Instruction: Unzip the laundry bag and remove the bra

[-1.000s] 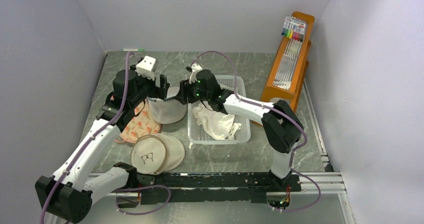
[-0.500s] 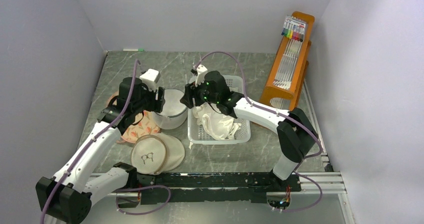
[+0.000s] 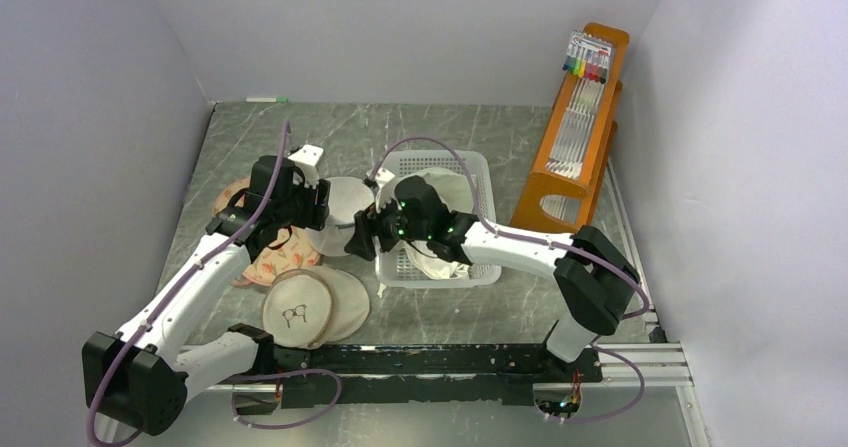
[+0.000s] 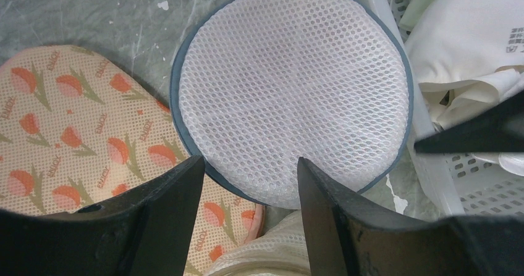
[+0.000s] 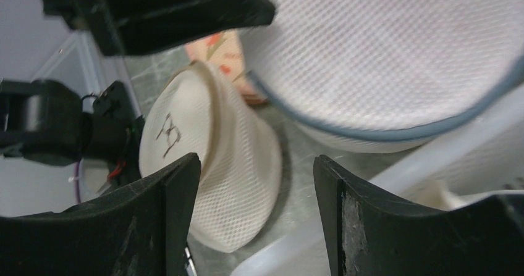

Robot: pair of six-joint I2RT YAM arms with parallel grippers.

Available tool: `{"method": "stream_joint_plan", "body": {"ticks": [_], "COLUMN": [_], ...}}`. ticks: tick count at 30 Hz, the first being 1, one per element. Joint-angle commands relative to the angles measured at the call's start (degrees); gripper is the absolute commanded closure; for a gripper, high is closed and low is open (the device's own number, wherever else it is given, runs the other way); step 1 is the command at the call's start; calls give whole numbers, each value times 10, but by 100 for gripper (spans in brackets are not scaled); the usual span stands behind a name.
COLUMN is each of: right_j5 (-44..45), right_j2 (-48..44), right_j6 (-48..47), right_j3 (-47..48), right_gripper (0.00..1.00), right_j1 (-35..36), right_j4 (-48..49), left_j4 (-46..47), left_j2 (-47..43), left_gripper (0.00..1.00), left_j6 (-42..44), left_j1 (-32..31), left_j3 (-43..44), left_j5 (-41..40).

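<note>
The laundry bag (image 4: 290, 91), a white mesh drum with a grey-blue zipper band, lies flat on the table beside the basket; from above the laundry bag (image 3: 347, 219) sits between both arms. My left gripper (image 4: 250, 171) hovers open over its near rim, fingers apart and gripping nothing. From the top view the left gripper (image 3: 318, 205) is at the bag's left side. My right gripper (image 5: 256, 165) is open and empty, low at the bag's front right (image 3: 362, 239). The bag (image 5: 395, 47) fills its upper right view. The bra is hidden.
A cream pad with orange flowers (image 4: 74, 128) lies left of the bag. A beige round pouch with a glasses print (image 5: 204, 158) sits in front. The white basket (image 3: 487, 272) holds pale garments (image 4: 476, 47). An orange rack (image 3: 575, 117) stands at the back right.
The bag, tilted between both grippers a second ago, now lies flat on the table. My left jaws narrowed; the right gripper opened wider and moved toward the front.
</note>
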Motion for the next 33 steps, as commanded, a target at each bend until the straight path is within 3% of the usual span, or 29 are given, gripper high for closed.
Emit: {"method": "stream_joint_plan", "body": {"ticks": [1,3,9,15,19,23,33], "right_j5": [7,35,207,264,341,364,338], "right_j2": [-21,-28,-52,-41,30,109,213], "right_j6": [10,-6,-28,-12,7,-5,-20], "right_j3": [-13,-10,19,49,116,195,246], "right_gripper": [32,31,10,8,8,11,12], "right_j1": [12,13,-6,-77,-112,-137,-176], "right_j4": [7,-31,-146,-158,-185,-212,-171], "left_j4": [-8,-7,-7,-6,-1,2,7], "left_j2": [-6,-10,-18,-27,-34,-43,-49], "left_gripper": [33,33,32,30,30,29,29], "left_j6": [-7,-8,-10,-10,-8,-8,-6], "left_j1": [-5,-5,-5,-6,-7,-8,-9], "left_j3": [4,3,2,1,0,-2,-4], "left_j5": [-12,-14,-13,-14,-13,-17,-8]}}
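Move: The green cloth at the far end of the basket lies about 18 cm ahead of the right hand, 14 cm to its right and some 9 cm below. The white cloth is about 12 cm nearer the base than the green one, at the same height. The white mesh laundry bag stands about 6 cm ahead and 5 cm left of the right hand, 8 cm below it. From the left hand, the green cloth is some 9 cm ahead, 23 cm to the right and 10 cm below. Take the right gripper away from the laundry bag: after a small dip back, swing it forward some 21 cm and about 13 cm to the right over the basket, turning it clockwise about 45 degrees and tipping the fingers down. Open the fingers wider on the way, then sink about 5 cm at the end to set the tips either side of a fold of green cloth. Let the left hand ease up 2 cm over the bag. ##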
